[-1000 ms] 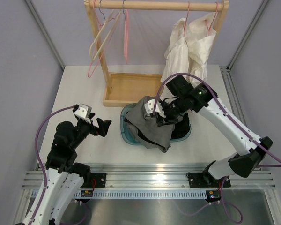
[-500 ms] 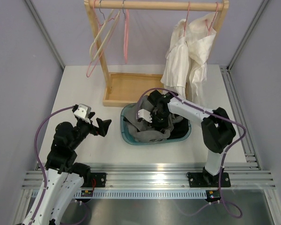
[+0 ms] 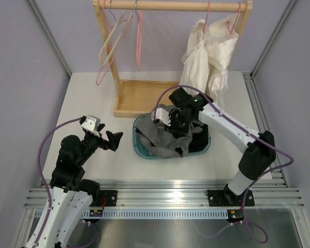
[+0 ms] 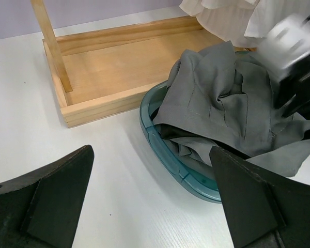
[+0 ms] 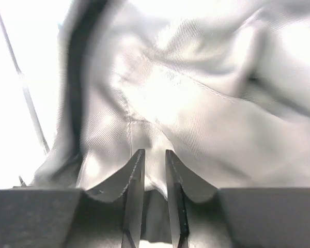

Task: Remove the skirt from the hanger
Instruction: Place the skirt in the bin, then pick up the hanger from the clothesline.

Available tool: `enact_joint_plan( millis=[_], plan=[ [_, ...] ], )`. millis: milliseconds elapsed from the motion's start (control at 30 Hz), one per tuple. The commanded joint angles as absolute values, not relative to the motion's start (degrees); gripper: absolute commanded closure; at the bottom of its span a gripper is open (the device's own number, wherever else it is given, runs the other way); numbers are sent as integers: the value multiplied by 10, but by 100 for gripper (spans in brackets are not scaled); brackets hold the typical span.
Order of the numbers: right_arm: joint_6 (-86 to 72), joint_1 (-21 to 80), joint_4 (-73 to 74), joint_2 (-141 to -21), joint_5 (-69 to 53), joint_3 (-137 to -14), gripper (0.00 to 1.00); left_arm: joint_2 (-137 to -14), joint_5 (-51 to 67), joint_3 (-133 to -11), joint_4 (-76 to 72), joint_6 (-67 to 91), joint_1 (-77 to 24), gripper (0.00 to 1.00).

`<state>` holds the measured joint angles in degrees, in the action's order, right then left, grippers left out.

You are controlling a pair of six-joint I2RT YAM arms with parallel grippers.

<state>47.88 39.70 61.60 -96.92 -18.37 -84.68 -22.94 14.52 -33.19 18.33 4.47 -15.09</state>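
The grey pleated skirt (image 3: 163, 140) lies crumpled in the teal tub (image 3: 139, 146), with a flap over the tub's front rim. No hanger shows on it. My right gripper (image 3: 174, 127) is down on top of the heap. In the right wrist view its narrow jaws (image 5: 155, 153) are slightly open, with the skirt (image 5: 196, 103) beyond them. A thin dark rod (image 5: 26, 93) runs past the cloth's left edge; I cannot tell what it is. My left gripper (image 3: 115, 140) stands open just left of the tub. Its view shows the skirt (image 4: 222, 103) and tub (image 4: 165, 150) past the wide-apart fingers (image 4: 51, 191).
A wooden clothes rack stands behind the tub, with its base tray (image 3: 144, 95) (image 4: 124, 67) close to the tub's rear rim. Empty pink (image 3: 139, 41) and cream (image 3: 112, 44) hangers hang at the left of the rail. White garments (image 3: 206, 57) hang at the right.
The right arm lowered the lifted skirt into the tub, and the cloth now sits flatter. The gripper has since risen a little. The left arm has not moved.
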Motion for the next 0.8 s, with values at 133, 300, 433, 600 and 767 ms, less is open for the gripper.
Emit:
enact_joint_plan(
  millis=[133,300,433,600,767],
  plan=[
    [539,393,812,-825,-331,-1076,61,-223,157,-332,152,40,-149,1],
    [427,381,733,-803,-332,-1190,48,-225,156,-333,154,40,-150,1],
    [246,261,623,-844,-337,-1286,27,-227,150,-334,157,41,-150,1],
    [33,188,381,-838,-226,-1252,0,-232,145,-334,159,40,-150,1],
    [-112,189,308,-872,-105,-1256,4,-241,144,-334,158,39,-149,1]
  ],
)
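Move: The right hand is low over the grey skirt, whose middle lies roughly 4 cm to its left, level with it and some 8 cm below; the bin holding that skirt is centred some 3 cm left, level, about 12 cm below. The nearer white skirt hangs about 17 cm ahead, 7 cm right and 25 cm up, the second white garment beside it, 14 cm right and equally far ahead. From the left hand that nearer skirt is about 20 cm ahead, 31 cm right and 14 cm up. Straight up from the grey skirt in the bin, the right hand climbs fast, nearly 40 cm in all, first drawing back about 5 cm, then swinging forward and to the right towards the nearer white skirt on the rack. On the way the wrist turns some 70 degrees, bringing the fingers from pointing down to nearly level, forward and left, while they go from mostly shut to wide open. ##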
